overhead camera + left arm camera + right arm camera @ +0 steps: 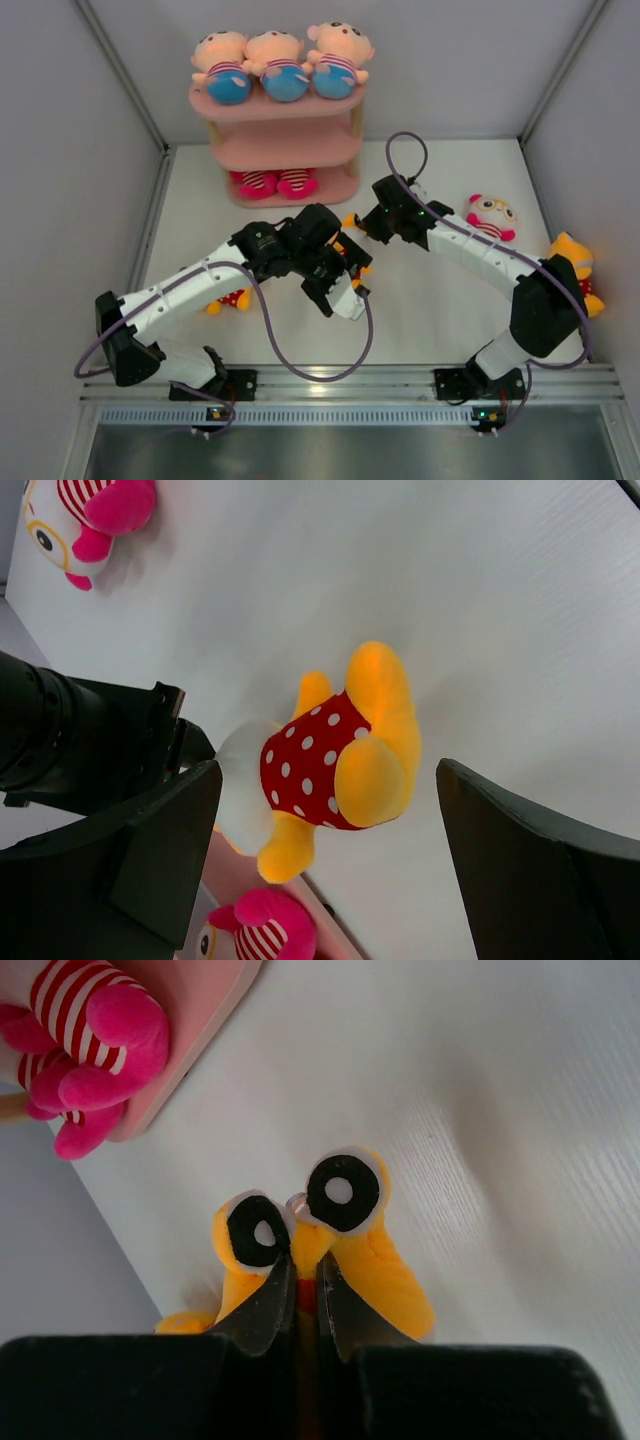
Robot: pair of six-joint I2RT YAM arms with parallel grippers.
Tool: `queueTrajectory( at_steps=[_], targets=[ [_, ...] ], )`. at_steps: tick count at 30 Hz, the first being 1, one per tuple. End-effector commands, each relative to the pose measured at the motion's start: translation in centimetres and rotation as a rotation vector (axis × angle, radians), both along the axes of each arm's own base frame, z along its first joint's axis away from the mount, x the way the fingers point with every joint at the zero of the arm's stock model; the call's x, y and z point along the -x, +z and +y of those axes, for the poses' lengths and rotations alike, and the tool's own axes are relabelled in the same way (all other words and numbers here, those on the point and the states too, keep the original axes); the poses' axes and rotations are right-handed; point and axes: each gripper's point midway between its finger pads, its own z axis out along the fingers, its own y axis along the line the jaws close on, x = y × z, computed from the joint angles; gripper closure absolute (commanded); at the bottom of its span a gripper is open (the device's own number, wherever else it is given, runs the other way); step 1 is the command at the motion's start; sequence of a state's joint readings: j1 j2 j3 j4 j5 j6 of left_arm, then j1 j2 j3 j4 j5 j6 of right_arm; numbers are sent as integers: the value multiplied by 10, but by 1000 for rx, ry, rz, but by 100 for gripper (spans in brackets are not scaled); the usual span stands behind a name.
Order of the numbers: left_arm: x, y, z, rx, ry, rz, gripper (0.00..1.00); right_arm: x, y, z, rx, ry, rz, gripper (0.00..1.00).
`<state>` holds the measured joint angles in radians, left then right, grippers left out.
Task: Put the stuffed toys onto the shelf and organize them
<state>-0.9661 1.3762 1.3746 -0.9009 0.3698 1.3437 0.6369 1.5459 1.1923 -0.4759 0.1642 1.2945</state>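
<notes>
The pink shelf point(285, 150) stands at the back. Three peach-headed dolls point(285, 65) sit in a row on its top board, and two pink-white striped dolls point(275, 183) lie on the bottom board. My right gripper point(368, 225) is shut on the face of a yellow polka-dot doll point(345, 1245) and holds it above the table in front of the shelf. My left gripper point(330, 825) is open, its fingers on either side of that doll's red dotted body point(320, 760) without touching it.
Another yellow doll point(230, 298) lies under my left arm. A pink-white doll point(492, 215) lies at the right, and a yellow doll point(575, 262) sits by the right wall behind my right arm. The shelf's middle board holds nothing.
</notes>
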Motion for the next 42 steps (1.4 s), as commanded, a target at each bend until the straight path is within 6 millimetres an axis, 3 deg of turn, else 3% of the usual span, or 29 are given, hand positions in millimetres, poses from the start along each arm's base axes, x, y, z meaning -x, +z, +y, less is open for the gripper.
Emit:
queueTrajectory(
  at_steps=[1, 3, 7, 10, 14, 19, 22, 24, 28, 31, 32, 34, 35, 38, 39, 40, 41, 42],
  targets=[
    [4, 3, -9, 1, -65, -56, 5, -3, 44, 14, -92, 3, -93, 100],
    [6, -10, -10, -37, -26, -16, 8, -2, 50, 12, -84, 9, -115, 100],
    [-13, -14, -14, -76, 143, 14, 14, 2, 56, 8, -78, 15, -131, 100],
    [-13, -19, -13, -90, 111, 1, 15, 2, 59, 9, -89, 19, -139, 100],
    [-17, -32, -9, -126, 144, 13, 34, 2, 67, 10, -97, 32, -153, 100],
    [-25, -36, -3, -153, 187, -3, 40, 3, 74, 5, -91, 23, -177, 100],
    [-34, -39, 4, -176, 205, -34, 59, 2, 75, 6, -95, 26, -181, 100],
    [-41, -41, 9, -203, 229, -66, 99, 2, 77, 6, -101, 28, -188, 100],
    [-56, -38, 9, -222, 301, -102, 100, 0, 74, 5, -84, 28, -199, 100],
    [-67, -17, 5, -167, 363, -113, 100, -6, 87, 8, -73, 75, -283, 77],
    [-69, -5, 5, -132, 379, -113, 100, -8, 90, 7, -49, 93, -311, 54],
    [-71, 10, 6, -78, 391, -95, 100, -10, 92, 0, 26, 131, -373, 38],
    [-70, 22, 11, -47, 394, -114, 100, -9, 91, -5, 55, 142, -390, 23],
    [-67, 35, 26, -28, 361, -171, 100, -4, 92, -17, 70, 141, -436, 6],
    [-67, 37, 30, -25, 345, -188, 100, -2, 100, -26, 88, 140, -468, 5],
    [-67, 41, 33, -15, 345, -193, 100, -1, 95, -35, 122, 122, -473, 5],
    [-64, 50, 35, 19, 342, -188, 100, 3, 108, -46, 133, 105, -520, 4],
    [-72, 57, 39, 50, 373, -189, 100, 4, 111, -55, 143, 81, -539, 4]
  ],
)
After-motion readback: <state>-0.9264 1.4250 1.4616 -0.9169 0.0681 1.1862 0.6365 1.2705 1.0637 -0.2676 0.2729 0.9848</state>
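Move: The yellow toy in the red polka-dot suit is already held up by its head in the right hand, its middle some 7 cm back and 3 cm left of that hand, roughly 1 cm below. From the open left hand it lies about 6 cm ahead, 2 cm right and 7 cm below. From the left hand the bottom shelf is roughly 32 cm ahead, 17 cm left, 19 cm down; the lying yellow toy is 5 cm ahead, 33 cm left, 19 cm down. The dangling toy is raised about 4 cm by the right hand while the open left hand sinks as much, eases forward and pinches a leg. Still creeping forward, the left then lifts some 6 cm and edges left, having turned about 20 degrees counter-clockwise. Once it grips, the right opens wide, releases the head and withdraws up and slightly right, fingers tipping up. ##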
